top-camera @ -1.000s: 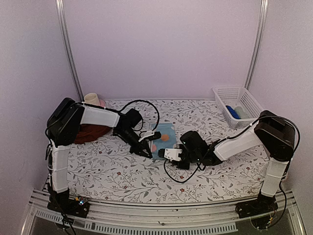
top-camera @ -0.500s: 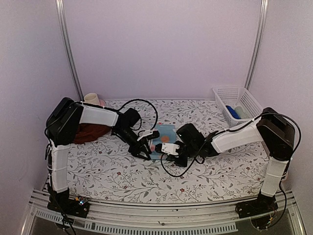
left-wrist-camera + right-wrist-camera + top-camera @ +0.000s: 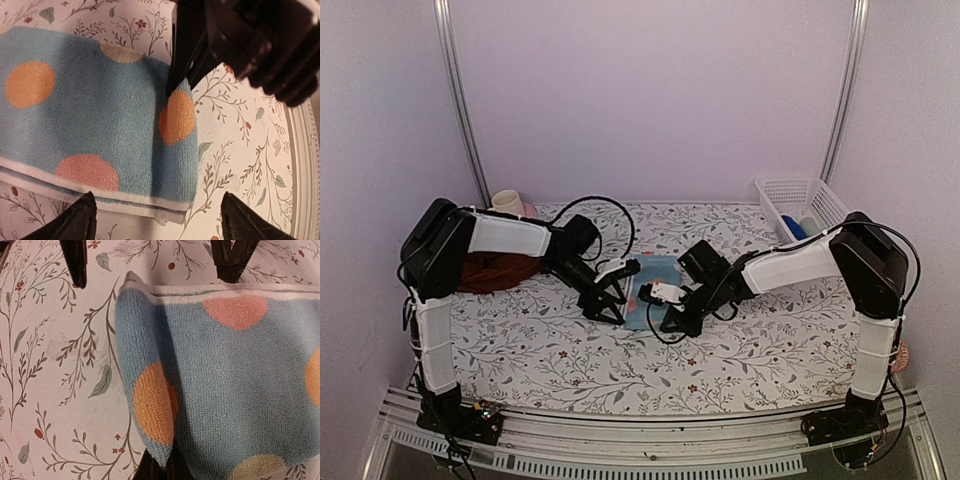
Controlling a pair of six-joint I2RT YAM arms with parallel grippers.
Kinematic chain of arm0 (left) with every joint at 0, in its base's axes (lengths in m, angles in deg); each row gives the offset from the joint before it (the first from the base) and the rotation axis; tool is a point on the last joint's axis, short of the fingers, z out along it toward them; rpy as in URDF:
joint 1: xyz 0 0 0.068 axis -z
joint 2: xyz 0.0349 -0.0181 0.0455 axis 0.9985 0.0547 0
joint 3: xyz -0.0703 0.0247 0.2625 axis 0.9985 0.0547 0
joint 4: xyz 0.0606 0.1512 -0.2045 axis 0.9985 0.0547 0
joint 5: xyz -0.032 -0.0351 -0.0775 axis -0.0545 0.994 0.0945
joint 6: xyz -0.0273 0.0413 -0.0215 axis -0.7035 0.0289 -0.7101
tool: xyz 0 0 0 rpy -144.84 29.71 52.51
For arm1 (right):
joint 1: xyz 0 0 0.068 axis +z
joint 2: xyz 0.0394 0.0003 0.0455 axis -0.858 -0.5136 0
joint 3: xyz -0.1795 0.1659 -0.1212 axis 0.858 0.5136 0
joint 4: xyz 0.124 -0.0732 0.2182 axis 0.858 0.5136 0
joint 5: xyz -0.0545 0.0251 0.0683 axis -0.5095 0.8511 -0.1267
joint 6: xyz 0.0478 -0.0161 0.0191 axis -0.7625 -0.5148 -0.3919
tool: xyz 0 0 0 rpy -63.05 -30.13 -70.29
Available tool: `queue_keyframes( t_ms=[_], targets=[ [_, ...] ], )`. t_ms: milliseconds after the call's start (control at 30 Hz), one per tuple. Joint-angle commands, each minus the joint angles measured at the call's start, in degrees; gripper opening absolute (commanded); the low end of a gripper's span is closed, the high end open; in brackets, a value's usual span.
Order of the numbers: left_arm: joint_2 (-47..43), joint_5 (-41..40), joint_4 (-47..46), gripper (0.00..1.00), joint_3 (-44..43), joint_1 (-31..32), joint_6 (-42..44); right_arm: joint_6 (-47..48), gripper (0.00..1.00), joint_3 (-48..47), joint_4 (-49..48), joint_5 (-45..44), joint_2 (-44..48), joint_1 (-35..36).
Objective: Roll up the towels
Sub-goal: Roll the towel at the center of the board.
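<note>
The small light-blue towel (image 3: 658, 274), with orange and pink dots, lies on the floral table cover, its near edge folded over (image 3: 175, 150). My right gripper (image 3: 161, 471) is shut on that folded corner by an orange dot; its dark fingers (image 3: 181, 55) also show in the left wrist view. My left gripper (image 3: 160, 222) is open, its fingertips (image 3: 75, 260) straddling the towel's white-hemmed end without touching it. In the top view the left gripper (image 3: 608, 300) and right gripper (image 3: 652, 299) face each other across the towel's near edge. The maroon towel (image 3: 488, 270) lies bunched at the left, behind the left arm.
A white basket (image 3: 798, 188) holding a blue item stands at the back right. A cream cup (image 3: 507, 202) with something pink beside it sits at the back left. Cables loop from both wrists over the table cover (image 3: 570, 360).
My left gripper has opened over the light-blue towel. My right gripper shut on the fold.
</note>
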Motion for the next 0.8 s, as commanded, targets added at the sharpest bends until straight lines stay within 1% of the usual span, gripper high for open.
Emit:
queue_keyframes(
  t_ms=[0, 67, 200, 367, 533, 667, 700, 767],
  targets=[
    [-1.4, -1.1, -2.9, 0.86, 2.2, 0.2, -0.7, -3.0, 0.03, -2.6, 4.9, 5.1, -2.7, -1.6],
    [-1.9, -1.4, -4.3, 0.86, 3.1, 0.2, -1.2, -3.6, 0.02, -2.6, 5.9, 5.7, -3.8, -2.0],
    [-3.2, -0.2, -6.3, 0.86, 4.7, 0.3, -1.0, -4.6, 0.03, -6.6, 9.1, 8.5, -5.8, -3.2],
    [-3.3, -1.2, -8.2, 0.85, 5.0, 1.1, -1.7, -5.4, 0.03, -8.4, 11.6, 11.1, -7.2, -4.6],
    [-2.3, -3.0, -10.2, 0.75, 4.7, 1.1, -4.2, -5.6, 0.03, -9.4, 12.7, 12.0, -8.0, -5.3],
    [-1.1, -3.6, -9.8, 0.71, 3.8, 1.2, -5.1, -5.5, 0.03, -10.0, 13.1, 12.1, -8.3, -5.4],
    [-0.9, -3.7, -10.2, 0.68, 3.8, 1.2, -5.4, -5.5, 0.04, -10.2, 13.1, 12.0, -8.5, -5.4],
    [-0.5, -5.0, -10.5, 0.59, 3.4, 1.2, -6.5, -5.7, 0.04, -10.7, 13.4, 11.6, -8.7, -5.5]
  ],
)
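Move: The left end of the towel's rolled near edge lies about 2 cm to the right of my left hand, 1 cm back and 2 cm below. The towel's flat part centres some 7 cm ahead and 5 cm to the right of that hand. My right hand already pinches the near edge; from there the flat part to be rolled over centres about 7 cm ahead and 2 cm left, and the edge's left end is some 6 cm left, level with it. Keeping the near edge pinched, my right hand rolls it over the forward way by some 15 degrees and edges about 1 cm forward. My open left hand sinks 1.5 cm while drifting slightly back, then eases about 1 cm forward and begins closing around the roll's left end, narrowing to roughly two thirds open without pinching it yet. ##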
